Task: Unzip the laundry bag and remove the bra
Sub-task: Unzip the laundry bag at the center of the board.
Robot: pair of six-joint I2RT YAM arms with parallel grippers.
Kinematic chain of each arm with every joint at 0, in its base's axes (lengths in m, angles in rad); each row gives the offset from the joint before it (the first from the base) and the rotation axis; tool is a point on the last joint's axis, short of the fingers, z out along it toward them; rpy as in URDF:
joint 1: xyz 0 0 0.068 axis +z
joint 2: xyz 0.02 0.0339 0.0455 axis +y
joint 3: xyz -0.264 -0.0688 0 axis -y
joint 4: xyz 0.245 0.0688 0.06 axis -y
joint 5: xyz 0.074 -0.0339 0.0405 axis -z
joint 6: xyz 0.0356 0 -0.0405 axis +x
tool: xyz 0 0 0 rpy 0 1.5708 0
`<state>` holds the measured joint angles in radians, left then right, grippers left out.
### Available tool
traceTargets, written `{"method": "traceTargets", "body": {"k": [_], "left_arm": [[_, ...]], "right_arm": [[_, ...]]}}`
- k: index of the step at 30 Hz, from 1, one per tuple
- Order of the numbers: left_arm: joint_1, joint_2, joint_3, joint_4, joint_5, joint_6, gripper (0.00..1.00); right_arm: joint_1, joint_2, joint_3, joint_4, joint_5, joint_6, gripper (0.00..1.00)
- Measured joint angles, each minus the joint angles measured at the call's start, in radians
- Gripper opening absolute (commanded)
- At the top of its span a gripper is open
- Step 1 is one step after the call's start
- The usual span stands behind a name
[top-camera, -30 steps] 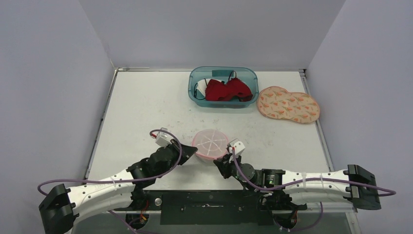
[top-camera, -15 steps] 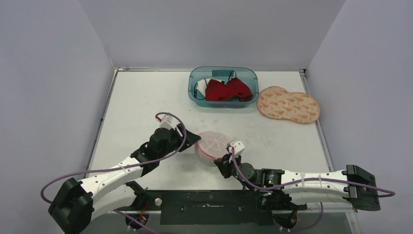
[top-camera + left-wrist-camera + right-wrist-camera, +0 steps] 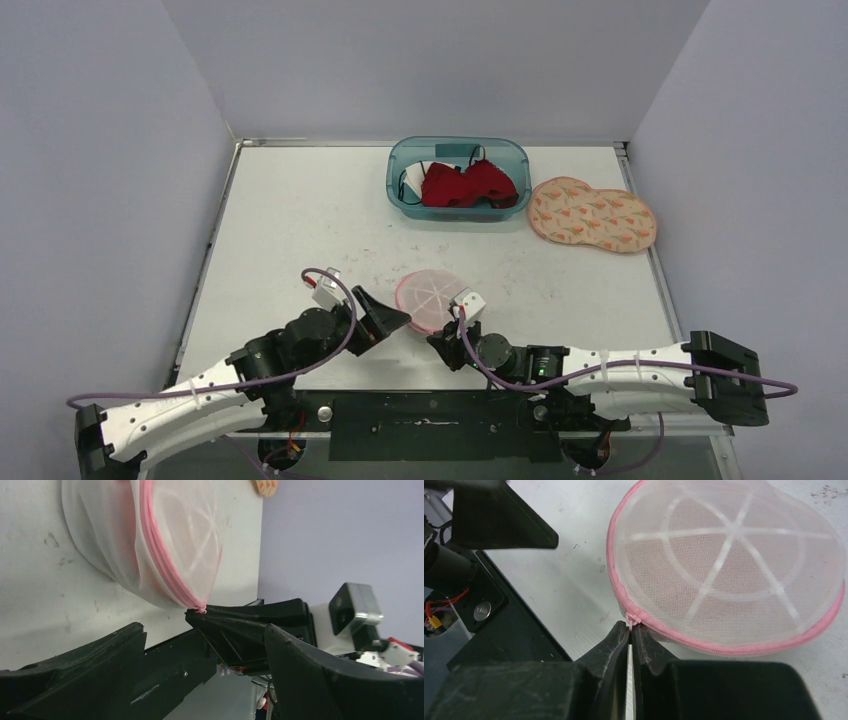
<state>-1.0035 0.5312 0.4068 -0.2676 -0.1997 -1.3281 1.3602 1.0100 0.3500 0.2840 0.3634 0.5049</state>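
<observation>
The round laundry bag (image 3: 432,296) of white mesh with a pink zipper rim lies on the table near the front edge. It fills the right wrist view (image 3: 729,565) and the top of the left wrist view (image 3: 165,545). My right gripper (image 3: 630,627) is shut on the pink zipper pull (image 3: 630,620) at the bag's near edge (image 3: 440,338). My left gripper (image 3: 392,320) stands open just left of the bag, touching nothing (image 3: 205,630). The bra is not distinct; only a dull pinkish mass shows through the mesh.
A teal bin (image 3: 400,170) holding a red garment (image 3: 465,186) stands at the back. Right of it lies a peach patterned pad (image 3: 590,213). The black base frame (image 3: 430,412) runs along the near edge, close under both grippers.
My left gripper has opened, let go of the bag's left side and drawn back toward the near edge. The bag still stands puffed up. The right gripper keeps hold of the zipper pull.
</observation>
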Motion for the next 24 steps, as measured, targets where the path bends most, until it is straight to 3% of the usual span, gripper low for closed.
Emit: {"method": "traceTargets", "body": {"k": [4, 10, 16, 21, 24], "left_arm": [[-0.115, 0.103, -0.008, 0.037, -0.077, -0.074, 0.76], [-0.141, 0.322, 0.015, 0.108, -0.134, -0.116, 0.54], [-0.141, 0.34, 0.018, 0.142, -0.193, -0.155, 0.39], [-0.141, 0.327, 0.019, 0.145, -0.233, -0.167, 0.16], [-0.14, 0.322, 0.019, 0.144, -0.248, -0.172, 0.09]], "right_arm": [[0.0, 0.046, 0.023, 0.027, -0.04, -0.021, 0.05], [0.0, 0.065, 0.044, 0.061, -0.078, -0.035, 0.05], [0.0, 0.065, 0.045, 0.067, -0.092, -0.04, 0.05], [0.0, 0.062, 0.045, 0.067, -0.092, -0.04, 0.05], [0.0, 0.06, 0.045, 0.066, -0.092, -0.04, 0.05]]}}
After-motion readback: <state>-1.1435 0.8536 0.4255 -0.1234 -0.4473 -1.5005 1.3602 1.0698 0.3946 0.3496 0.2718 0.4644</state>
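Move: The pink zip edge that the open left hand is going for lies about 3 cm ahead, 5 cm right and 5 cm below. The zip pull, already pinched in the right fingers, sits some 2 cm back, 7 cm right and 6 cm below the left hand; the laundry bag's middle is roughly 7 cm ahead, 7 cm right and 8 cm below. From the right hand, the zip edge is about 4 cm ahead, 2 cm left and 1 cm up. Left drops about 5 cm, rightward, and pinches the zip edge; right, keeping the pull, shifts 2 cm left. ##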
